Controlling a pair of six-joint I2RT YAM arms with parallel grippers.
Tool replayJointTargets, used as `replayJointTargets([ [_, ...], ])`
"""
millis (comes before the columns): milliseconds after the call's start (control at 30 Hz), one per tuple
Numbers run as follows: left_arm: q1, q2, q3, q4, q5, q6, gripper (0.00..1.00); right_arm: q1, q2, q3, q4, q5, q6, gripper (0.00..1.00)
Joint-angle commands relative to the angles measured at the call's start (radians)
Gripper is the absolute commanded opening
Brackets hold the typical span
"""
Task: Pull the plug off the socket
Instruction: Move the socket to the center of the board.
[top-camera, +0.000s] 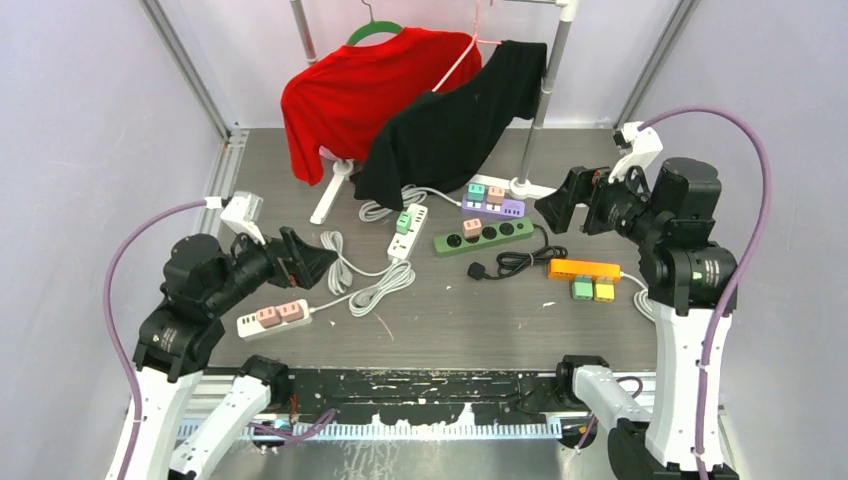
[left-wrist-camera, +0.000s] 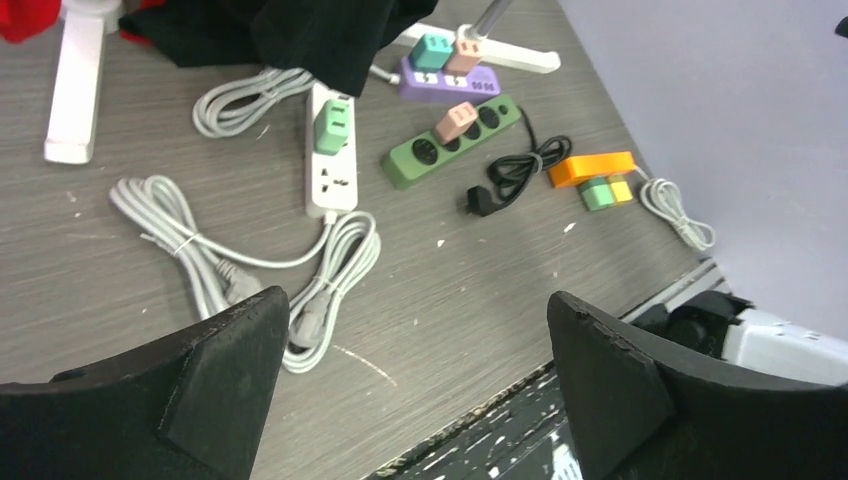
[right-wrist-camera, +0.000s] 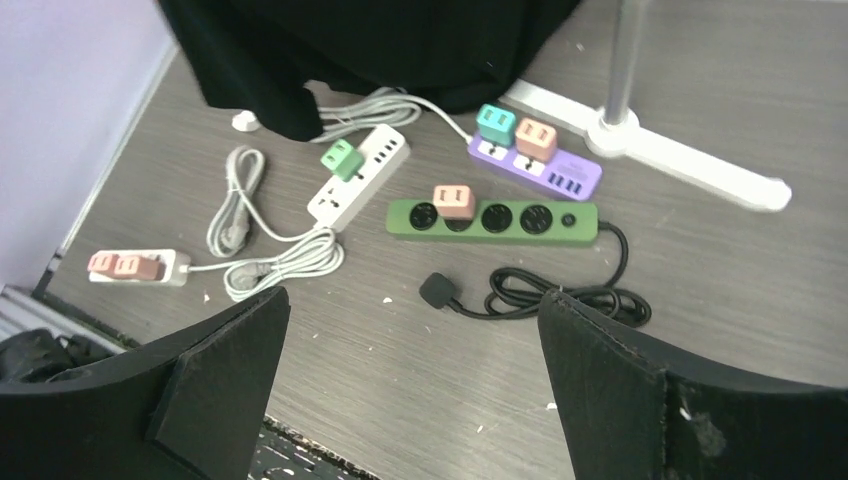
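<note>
Several power strips lie on the grey table. A white strip (top-camera: 402, 233) carries a green plug (top-camera: 404, 221). A green strip (top-camera: 484, 236) carries a pink plug (top-camera: 472, 227). A purple strip (top-camera: 494, 206) carries a teal and a pink plug. An orange strip (top-camera: 583, 268) has a green and a yellow plug beside it. A small white strip (top-camera: 272, 318) carries two pink plugs. My left gripper (top-camera: 318, 262) is open and empty above the table's left, near the small strip. My right gripper (top-camera: 558, 205) is open and empty, right of the green strip.
A red shirt (top-camera: 370, 95) and a black shirt (top-camera: 460, 120) hang from a rack whose pole (top-camera: 545, 90) and white feet stand at the back. Coiled grey cords (top-camera: 375, 285) and a black cord (top-camera: 515, 262) lie mid-table. Walls close both sides.
</note>
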Motion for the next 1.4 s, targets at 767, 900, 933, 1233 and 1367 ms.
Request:
replayJointTargets([
  [767, 0.101, -0.213, -0.38, 0.041, -0.015, 0.139, 0.96, -0.176, 0.299, -0.504, 0.116, -0.247, -0.274, 1.0],
  [900, 0.104, -0.188, -0.389, 0.053, 0.011, 0.144, 0.93, -0.176, 0.367, -0.468, 0.082, -0.265, -0.334, 1.0],
  [933, 0.105, -0.181, -0.393, 0.058, 0.016, 0.143, 0.93, -0.176, 0.369, -0.475, 0.09, -0.261, -0.331, 1.0],
  [1233, 0.106, -0.067, -0.468, 0.247, 0.197, -0.07, 0.73, -0.178, 0.211, -0.51, 0.135, -0.281, -0.293, 1.0],
  [1367, 0.106, -0.056, -0.567, 0.425, 0.263, -0.33, 0.61, -0.183, 0.141, -0.566, 0.173, -0.249, -0.298, 1.0],
])
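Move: The right hand has the orange socket about 12 cm to its right, 7 ahead and 35 below; from that hand the bundled black cord lies some 6 cm left and 9 ahead, and the green socket about 12 left and 15 ahead. For the left hand, the white socket with pink plugs is roughly 15 cm left, 3 ahead and 29 below, with a tied white cord about 11 right and 10 ahead. Right hand, open, dips about 25 cm near the orange socket, rises 4; left sinks 15 cm, fingers partly closing. ##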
